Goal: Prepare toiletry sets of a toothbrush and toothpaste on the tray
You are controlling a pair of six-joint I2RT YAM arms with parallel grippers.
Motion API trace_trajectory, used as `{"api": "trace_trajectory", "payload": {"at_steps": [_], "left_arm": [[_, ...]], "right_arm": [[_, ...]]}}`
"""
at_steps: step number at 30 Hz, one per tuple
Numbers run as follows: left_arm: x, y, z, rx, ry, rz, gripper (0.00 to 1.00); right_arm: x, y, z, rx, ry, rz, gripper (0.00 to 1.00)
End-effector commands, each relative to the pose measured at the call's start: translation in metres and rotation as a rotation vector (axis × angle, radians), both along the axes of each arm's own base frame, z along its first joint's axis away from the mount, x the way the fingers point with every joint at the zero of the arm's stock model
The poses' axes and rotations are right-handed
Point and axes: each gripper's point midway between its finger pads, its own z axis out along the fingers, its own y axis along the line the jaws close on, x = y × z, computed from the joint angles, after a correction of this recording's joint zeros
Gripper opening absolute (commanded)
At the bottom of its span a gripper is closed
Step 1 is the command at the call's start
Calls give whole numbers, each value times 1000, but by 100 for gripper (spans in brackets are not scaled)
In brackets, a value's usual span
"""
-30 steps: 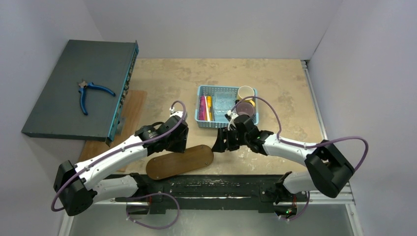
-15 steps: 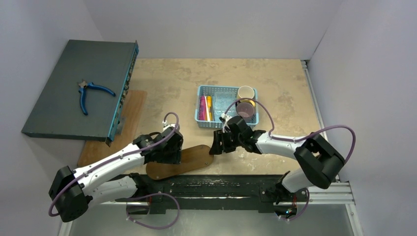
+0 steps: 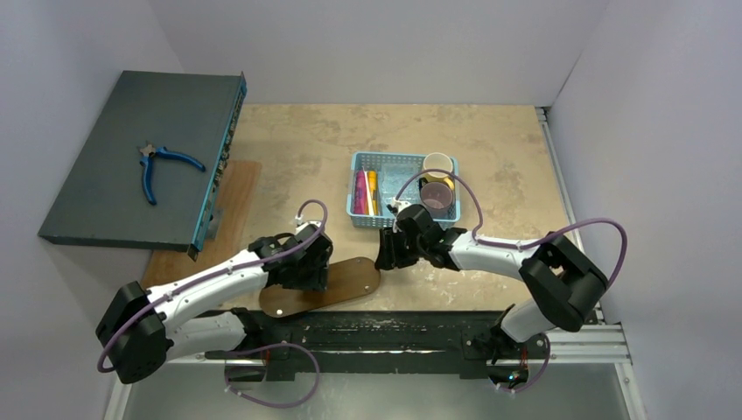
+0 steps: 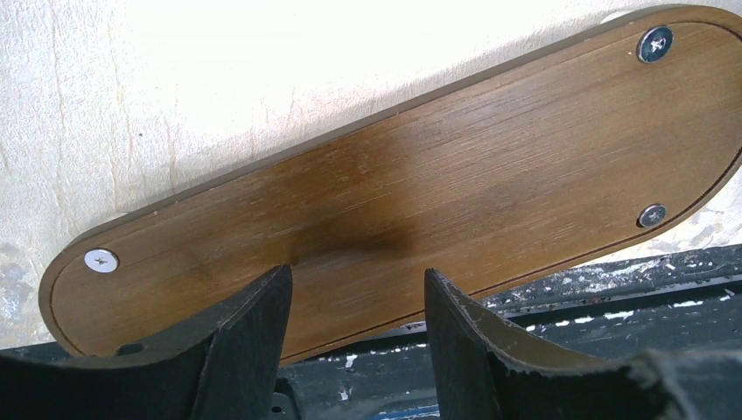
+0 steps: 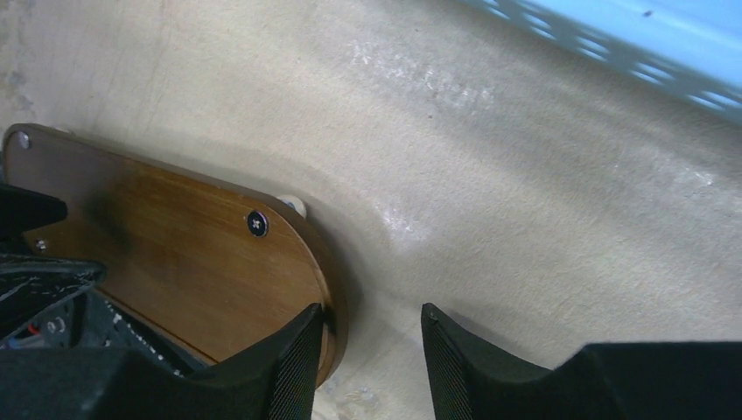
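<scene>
The dark brown oblong tray (image 3: 354, 278) lies near the table's front edge with screw heads facing up (image 4: 420, 166). My left gripper (image 4: 357, 276) hovers open over the middle of its near long edge (image 3: 304, 267). My right gripper (image 5: 370, 311) is open astride the tray's right rounded end (image 5: 188, 249): one finger is over the wood and the other over bare table (image 3: 388, 254). The pink toothpaste (image 3: 359, 192) and the yellow toothpaste (image 3: 373, 186) lie in the blue basket. I cannot make out the toothbrush.
The blue mesh basket (image 3: 385, 160) stands just behind the right gripper, holding a cream cup (image 3: 437, 164) and a dark cup (image 3: 438, 198). A dark grey box (image 3: 114, 166) with blue pliers (image 3: 162, 166) fills the far left, over a lighter wooden board (image 3: 234, 197). A black rail (image 3: 385, 328) borders the front.
My right gripper stayed at the tray's right end and its jaws narrowed. My left gripper drew back over the tray's near edge and opened slightly.
</scene>
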Motion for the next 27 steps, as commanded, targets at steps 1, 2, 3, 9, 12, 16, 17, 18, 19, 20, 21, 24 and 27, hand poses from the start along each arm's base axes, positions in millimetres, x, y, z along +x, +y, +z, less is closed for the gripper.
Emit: {"api": "trace_trajectory", "payload": {"at_steps": [1, 2, 3, 9, 12, 16, 17, 18, 19, 20, 21, 24, 27], "left_arm": [[9, -5, 4, -8, -31, 5, 57], [10, -5, 3, -4, -30, 6, 57], [10, -5, 3, -1, -30, 6, 57], [12, -4, 2, 13, -32, 3, 59], [14, -4, 2, 22, -36, 3, 59], [16, -6, 3, 23, -39, 1, 59], [17, -6, 4, 23, -39, 0, 59], [18, -7, 4, 23, -40, -2, 59], [18, -7, 5, 22, -42, -4, 60], [19, -8, 6, 21, -44, -5, 60], [20, -9, 7, 19, -47, -7, 60], [22, -11, 9, 18, -50, -10, 60], [24, -13, 11, 17, -53, -15, 60]], "right_arm": [[10, -3, -1, -56, -40, -19, 46], [10, -3, -1, -62, -42, -22, 45], [10, -4, -2, -68, -42, -25, 45], [15, -17, -5, -134, -70, -63, 39], [16, -24, -6, -162, -80, -82, 37], [18, -38, -8, -216, -96, -125, 34], [19, -41, -9, -225, -99, -134, 33], [18, -44, -10, -234, -100, -142, 32], [18, -48, -10, -243, -104, -154, 31], [17, -52, -11, -252, -104, -166, 31], [17, -55, -12, -259, -106, -177, 30], [14, -64, -15, -282, -101, -208, 28], [7, -71, -18, -282, -75, -242, 25]]}}
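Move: The tray's right end lies at the right hand's left finger, about 2 cm left and 2 cm back of that hand; the tray's middle is some 14 cm left, 5 cm back. The blue basket is about 16 cm ahead and 4 cm right, its yellow and pink tubes some 16 cm ahead and 4 cm left. From the left hand, the tray's middle lies about 2 cm ahead, 1 cm right and 2 cm below. Narrowing at the tray's right end, the right fingers draw it about 4 cm right and 2 cm forward. ##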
